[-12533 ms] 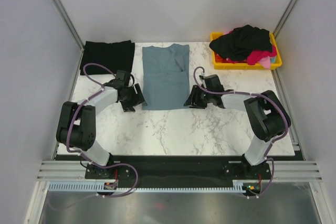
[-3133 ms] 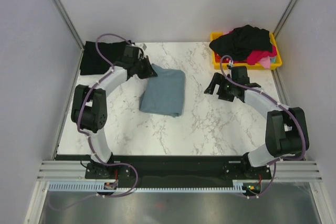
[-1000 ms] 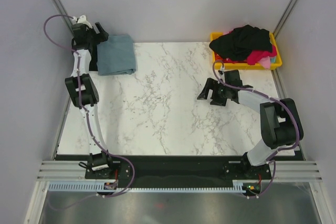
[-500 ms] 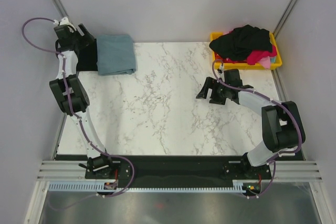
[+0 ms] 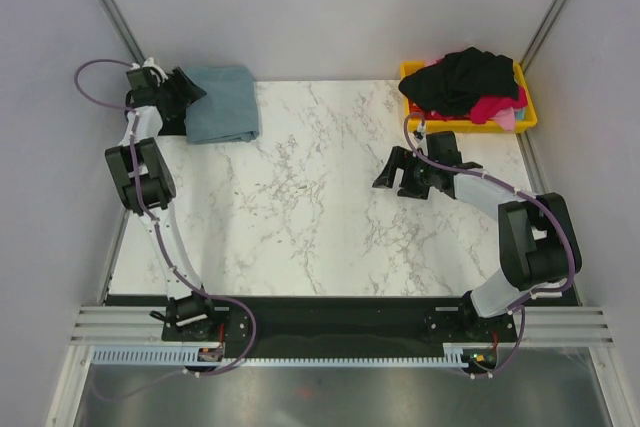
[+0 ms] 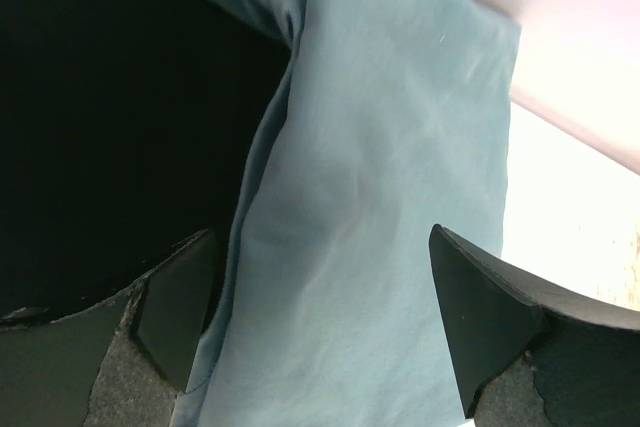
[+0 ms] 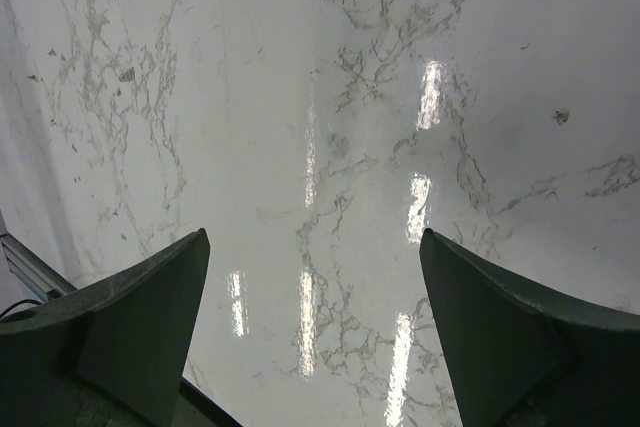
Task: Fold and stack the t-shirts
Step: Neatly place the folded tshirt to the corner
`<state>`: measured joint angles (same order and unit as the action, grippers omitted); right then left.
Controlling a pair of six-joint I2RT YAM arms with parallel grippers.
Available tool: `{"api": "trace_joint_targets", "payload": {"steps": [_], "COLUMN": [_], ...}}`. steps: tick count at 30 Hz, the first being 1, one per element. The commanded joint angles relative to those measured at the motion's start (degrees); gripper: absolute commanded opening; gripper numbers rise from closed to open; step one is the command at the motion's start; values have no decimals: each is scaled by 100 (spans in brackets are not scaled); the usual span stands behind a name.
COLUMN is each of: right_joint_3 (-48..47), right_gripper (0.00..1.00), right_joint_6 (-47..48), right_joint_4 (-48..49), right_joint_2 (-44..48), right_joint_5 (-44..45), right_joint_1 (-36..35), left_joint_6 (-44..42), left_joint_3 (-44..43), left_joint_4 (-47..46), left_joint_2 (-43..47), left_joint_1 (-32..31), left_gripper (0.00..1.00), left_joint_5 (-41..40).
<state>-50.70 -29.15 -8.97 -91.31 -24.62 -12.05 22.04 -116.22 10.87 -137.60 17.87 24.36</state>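
A folded blue-grey t-shirt [image 5: 222, 104] lies at the table's back left corner, on top of a folded black t-shirt [image 5: 171, 119] that shows only as a strip at its left. My left gripper [image 5: 188, 89] hovers open at the blue-grey shirt's left edge. In the left wrist view its fingers [image 6: 175, 317] straddle the blue-grey t-shirt [image 6: 380, 197] without pinching it, with the black t-shirt [image 6: 100, 127] to the left. My right gripper [image 5: 392, 175] hangs open and empty over bare marble [image 7: 320, 147], right of centre.
A yellow bin [image 5: 425, 127] at the back right holds a heap of black shirts [image 5: 465, 77] and pink-red shirts [image 5: 495, 107]. Grey walls and metal posts close in the table's left, back and right sides.
My left gripper swung out toward the left wall, then came back down to the blue-grey shirt's left edge. The shirt has moved from the table's centre onto the black shirt. The right arm barely moved.
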Motion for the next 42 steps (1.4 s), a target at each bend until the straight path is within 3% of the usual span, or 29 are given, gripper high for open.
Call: {"api": "trace_joint_targets", "payload": {"steps": [1,13,16,17,23,24,31,42], "right_joint_3": [-10,-19,-10,-10,-10,-10,-28,7], "right_gripper": [95,95,95,95,95,95,95,95], "right_joint_6": [14,5,-3,5,6,14,-3,-12], "right_joint_4": [194,212,229,229,229,229,247,273], "right_joint_2": [148,95,61,52,78,78,78,96], "right_joint_5": [-104,-122,-122,-122,-122,-122,-139,-192], "right_joint_1": [-25,-25,-25,-16,-25,-25,-25,-25], "left_joint_6": [222,283,388,415,687,740,1012,1180], "left_joint_3": [12,-260,-427,-488,-778,-866,-1665,-2009], "left_joint_4": [-112,-6,-33,-41,-182,-165,28,82], "left_joint_2": [-38,-416,-557,-601,-321,-233,49,-74], "left_joint_1": [-38,-117,-152,-152,-152,-152,-108,129], "left_gripper": [93,84,68,55,16,13,9,6], "left_joint_5": [165,552,876,973,1361,1352,1405,1616]}}
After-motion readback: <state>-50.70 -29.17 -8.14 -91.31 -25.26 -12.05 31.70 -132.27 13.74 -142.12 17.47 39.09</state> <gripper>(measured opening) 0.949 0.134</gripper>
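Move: The folded blue t-shirt's middle lies about 6 cm to the left gripper's right, level with it fore and aft, and some 5 cm below; the open fingers hang over its left part. The black folded t-shirt lies underneath, its middle 2 cm to the right of this gripper, 2 cm back and about 7 cm down, sticking out leftward. From the idle right gripper the blue t-shirt is some 24 cm ahead and 48 cm to the left. Lower the open left gripper about 3 cm onto the left part of the blue t-shirt while easing some 4 cm to the right, and shut the fingers there to pinch a fold of its cloth. Keeping that pinch, raise the hand roughly 11 cm and reach a little forward, tipping the fingers up about 10 degrees. ##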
